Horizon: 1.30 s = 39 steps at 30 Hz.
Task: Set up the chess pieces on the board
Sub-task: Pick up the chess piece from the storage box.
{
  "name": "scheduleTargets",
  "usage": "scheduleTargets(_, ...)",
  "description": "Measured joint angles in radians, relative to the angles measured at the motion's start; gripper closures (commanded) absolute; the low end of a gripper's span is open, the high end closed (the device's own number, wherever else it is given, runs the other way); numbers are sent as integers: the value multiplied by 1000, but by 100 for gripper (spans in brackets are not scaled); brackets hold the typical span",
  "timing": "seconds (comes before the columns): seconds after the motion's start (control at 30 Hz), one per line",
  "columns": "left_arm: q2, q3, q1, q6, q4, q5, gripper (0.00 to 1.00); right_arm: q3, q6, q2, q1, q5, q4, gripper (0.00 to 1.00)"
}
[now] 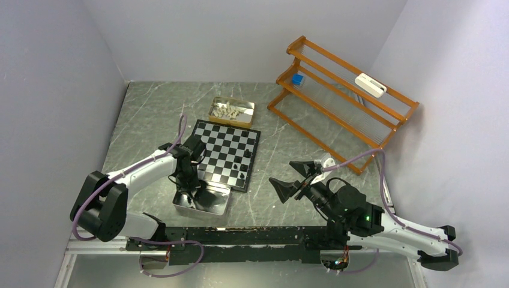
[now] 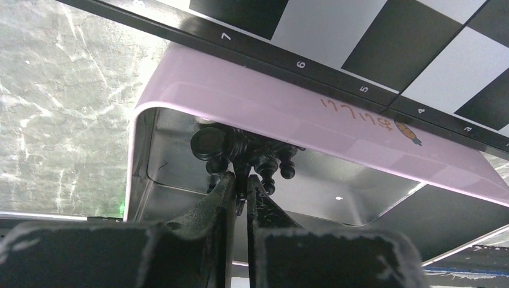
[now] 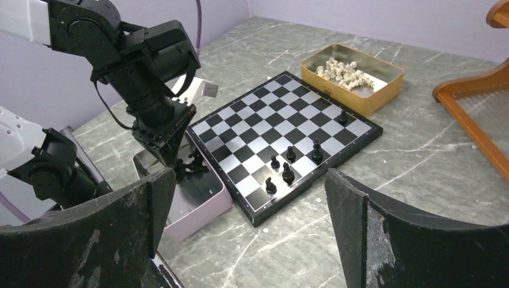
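Observation:
The chequered board (image 1: 227,153) lies mid-table with several black chess pieces (image 3: 289,174) standing near its right edge. Just in front of it sits a pink-walled metal tray (image 2: 270,108) holding a cluster of black pieces (image 2: 240,147). My left gripper (image 2: 240,183) reaches down into that tray, its jaws pinched on the thin stem of one black piece. My right gripper (image 1: 283,172) hovers over the table right of the board, jaws wide open and empty. Cream-white pieces (image 3: 343,71) lie heaped in a gold tin (image 1: 246,118) behind the board.
An orange wooden rack (image 1: 342,90) stands at the back right, carrying a blue block and a white device. Walls close in the table on the left, the back and the right. Marble tabletop shows between the board and the rack.

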<state>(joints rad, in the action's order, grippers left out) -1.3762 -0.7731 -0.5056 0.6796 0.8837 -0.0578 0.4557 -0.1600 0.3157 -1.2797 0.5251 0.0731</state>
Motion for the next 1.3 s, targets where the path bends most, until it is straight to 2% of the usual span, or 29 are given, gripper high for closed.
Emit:
scheduleTargets(0.6,45,-132,0,-37,89,-6,89,0,-4,47,0,-15,0,0)
scheduleTargets(1.0,74,-165,0,-67,138,-5,88,3,-23,70,0,-27,-1,0)
scheduleTargets(1.3,34,-318,0,-136,157,11,88,6,-43,93,0,-39,-1,0)
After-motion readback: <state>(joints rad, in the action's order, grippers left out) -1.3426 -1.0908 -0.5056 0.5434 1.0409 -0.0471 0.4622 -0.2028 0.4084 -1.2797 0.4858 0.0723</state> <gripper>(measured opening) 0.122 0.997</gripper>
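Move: Already between the left fingers is a black chess piece, down in the storage box, with the remaining black pieces lying loose about 2 cm ahead of this hand. The board it is bound for has its middle some 15 cm ahead and 9 cm to the right, about level in height. The nearest set-up piece stands roughly 7 cm ahead and 17 cm right. From the right hand, the board's middle is about 17 cm ahead, 19 cm left and 24 cm below. Lifting the pinched black piece out of the storage box, the left hand rises about 8 cm, mostly straight up at first, with a pause in its forward travel midway, then up and forward towards the board, about 4 cm in all, edging slightly right. The fingers keep their closed grip and their tips tilt outward some 10 degrees. The open, empty right hand eases 2 to 3 cm left and down. ##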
